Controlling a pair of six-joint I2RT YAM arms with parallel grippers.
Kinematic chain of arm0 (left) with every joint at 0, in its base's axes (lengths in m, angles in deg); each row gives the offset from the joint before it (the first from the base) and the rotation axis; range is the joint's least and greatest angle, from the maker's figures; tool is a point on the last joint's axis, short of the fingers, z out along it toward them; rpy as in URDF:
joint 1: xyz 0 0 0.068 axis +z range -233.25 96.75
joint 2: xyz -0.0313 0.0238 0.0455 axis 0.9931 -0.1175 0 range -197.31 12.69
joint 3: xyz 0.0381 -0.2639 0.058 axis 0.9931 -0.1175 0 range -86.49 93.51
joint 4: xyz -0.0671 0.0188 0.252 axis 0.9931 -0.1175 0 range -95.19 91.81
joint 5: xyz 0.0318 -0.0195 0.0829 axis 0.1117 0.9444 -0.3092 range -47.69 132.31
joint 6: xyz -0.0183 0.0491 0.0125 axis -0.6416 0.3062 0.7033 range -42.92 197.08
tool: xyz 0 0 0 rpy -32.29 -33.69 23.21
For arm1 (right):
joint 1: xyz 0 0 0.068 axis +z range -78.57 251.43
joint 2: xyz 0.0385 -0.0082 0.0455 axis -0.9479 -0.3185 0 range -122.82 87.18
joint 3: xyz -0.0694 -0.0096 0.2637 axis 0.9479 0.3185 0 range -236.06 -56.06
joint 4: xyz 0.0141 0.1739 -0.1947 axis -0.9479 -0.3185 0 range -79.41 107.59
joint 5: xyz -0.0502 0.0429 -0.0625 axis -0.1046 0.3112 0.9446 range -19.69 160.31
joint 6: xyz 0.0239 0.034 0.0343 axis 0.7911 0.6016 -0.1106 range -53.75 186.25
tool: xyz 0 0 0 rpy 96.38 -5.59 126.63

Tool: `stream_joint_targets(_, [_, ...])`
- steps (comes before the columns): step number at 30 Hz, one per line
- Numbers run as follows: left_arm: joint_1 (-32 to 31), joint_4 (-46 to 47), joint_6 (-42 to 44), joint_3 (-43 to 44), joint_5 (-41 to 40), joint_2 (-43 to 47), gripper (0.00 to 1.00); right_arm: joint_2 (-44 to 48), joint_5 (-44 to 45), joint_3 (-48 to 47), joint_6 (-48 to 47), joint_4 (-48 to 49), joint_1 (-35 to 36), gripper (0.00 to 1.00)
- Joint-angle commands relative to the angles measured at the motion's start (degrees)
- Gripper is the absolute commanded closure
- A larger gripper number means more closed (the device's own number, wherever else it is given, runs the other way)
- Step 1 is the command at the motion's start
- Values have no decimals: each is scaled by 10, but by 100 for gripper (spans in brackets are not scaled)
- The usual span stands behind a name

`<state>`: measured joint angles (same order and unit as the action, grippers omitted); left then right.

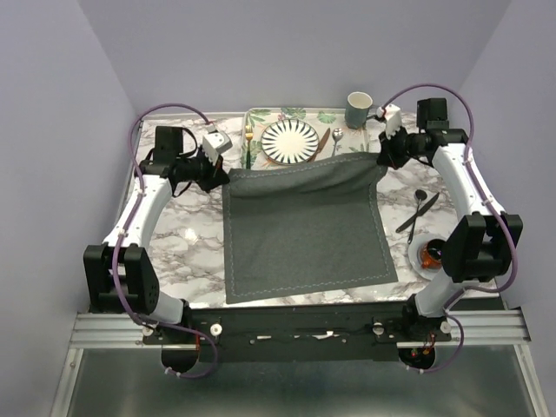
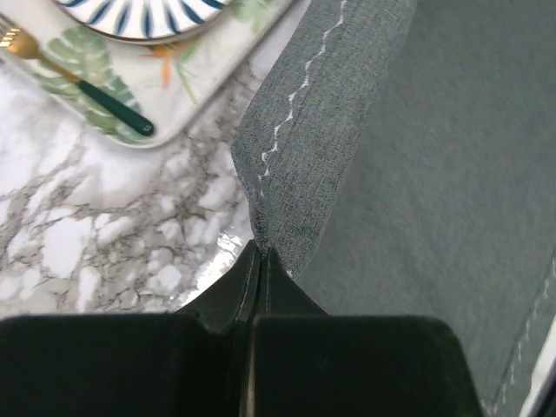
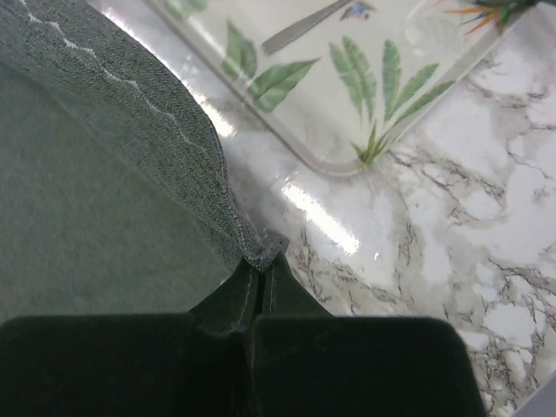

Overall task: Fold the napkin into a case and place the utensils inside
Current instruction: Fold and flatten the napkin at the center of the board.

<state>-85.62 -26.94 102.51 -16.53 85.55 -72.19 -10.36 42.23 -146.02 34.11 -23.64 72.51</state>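
Observation:
The dark grey napkin (image 1: 304,228) lies spread on the marble table, its far edge lifted off the surface. My left gripper (image 1: 222,176) is shut on the napkin's far left corner (image 2: 287,165), and my right gripper (image 1: 383,160) is shut on its far right corner (image 3: 182,165). Behind it, on the leaf-print tray (image 1: 343,139), a gold fork with a green handle (image 1: 248,143) lies left of the striped plate (image 1: 292,141). To the plate's right lie a brownish knife (image 1: 321,144) and a silver spoon (image 1: 336,141).
A grey-green mug (image 1: 359,109) stands at the tray's far right corner. A dark spoon (image 1: 418,202) and a dark knife (image 1: 417,213) lie on the table at the right. A small white dish (image 1: 426,254) sits partly under the right arm.

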Motion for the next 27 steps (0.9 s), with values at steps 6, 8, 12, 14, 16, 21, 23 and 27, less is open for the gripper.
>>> stream_joint_targets(6, [-74,-227,248,-101,-31,34,100,35,6,140,-260,-175,15,99])
stream_joint_targets(8, [-119,-210,236,-114,-94,8,100,24,21,161,-257,-156,35,99])
stream_joint_targets(12, [-140,-170,185,-101,-171,-63,100,-8,72,184,-234,-133,66,99])
stream_joint_targets(14, [-137,-165,175,-79,-212,-109,100,-21,86,188,-221,-124,77,99])
stream_joint_targets(16, [-123,-160,178,-62,-228,-132,100,-42,103,188,-210,-117,81,99])
stream_joint_targets(21, [-75,-161,203,-7,-245,-187,100,-86,109,153,-161,-95,85,99])
stream_joint_targets(23, [-56,-163,220,20,-242,-199,100,-107,98,130,-133,-104,87,99])
stream_joint_targets(27, [-37,-179,251,48,-203,-195,100,-108,70,103,-115,-120,87,99])
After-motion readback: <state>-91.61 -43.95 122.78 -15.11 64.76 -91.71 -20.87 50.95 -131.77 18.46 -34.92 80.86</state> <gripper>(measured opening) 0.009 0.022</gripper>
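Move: Out over the tabletop both hands still hold the napkin's far corners. The middle of its spread part lies about 18 cm below them: 13 cm back and 20 cm right of the left hand, and 18 cm back and 15 cm left of the right. The striped plate is some 14 cm ahead of the left hand and 16 cm right, the fork 12 cm ahead and 5 cm right. From the right hand, the mug stands about 15 cm ahead and 3 cm left, the loose knife 10 cm back and 12 cm right. Swinging back about 12 cm and sinking some 16 cm, both hands, fingers shut on the corners, bring the raised hem back and down onto the spread napkin, fingertips tipping steeply down. Low down, the left hand turns forward again by about 8 cm, drifting left, while the right eases only slightly forward. ##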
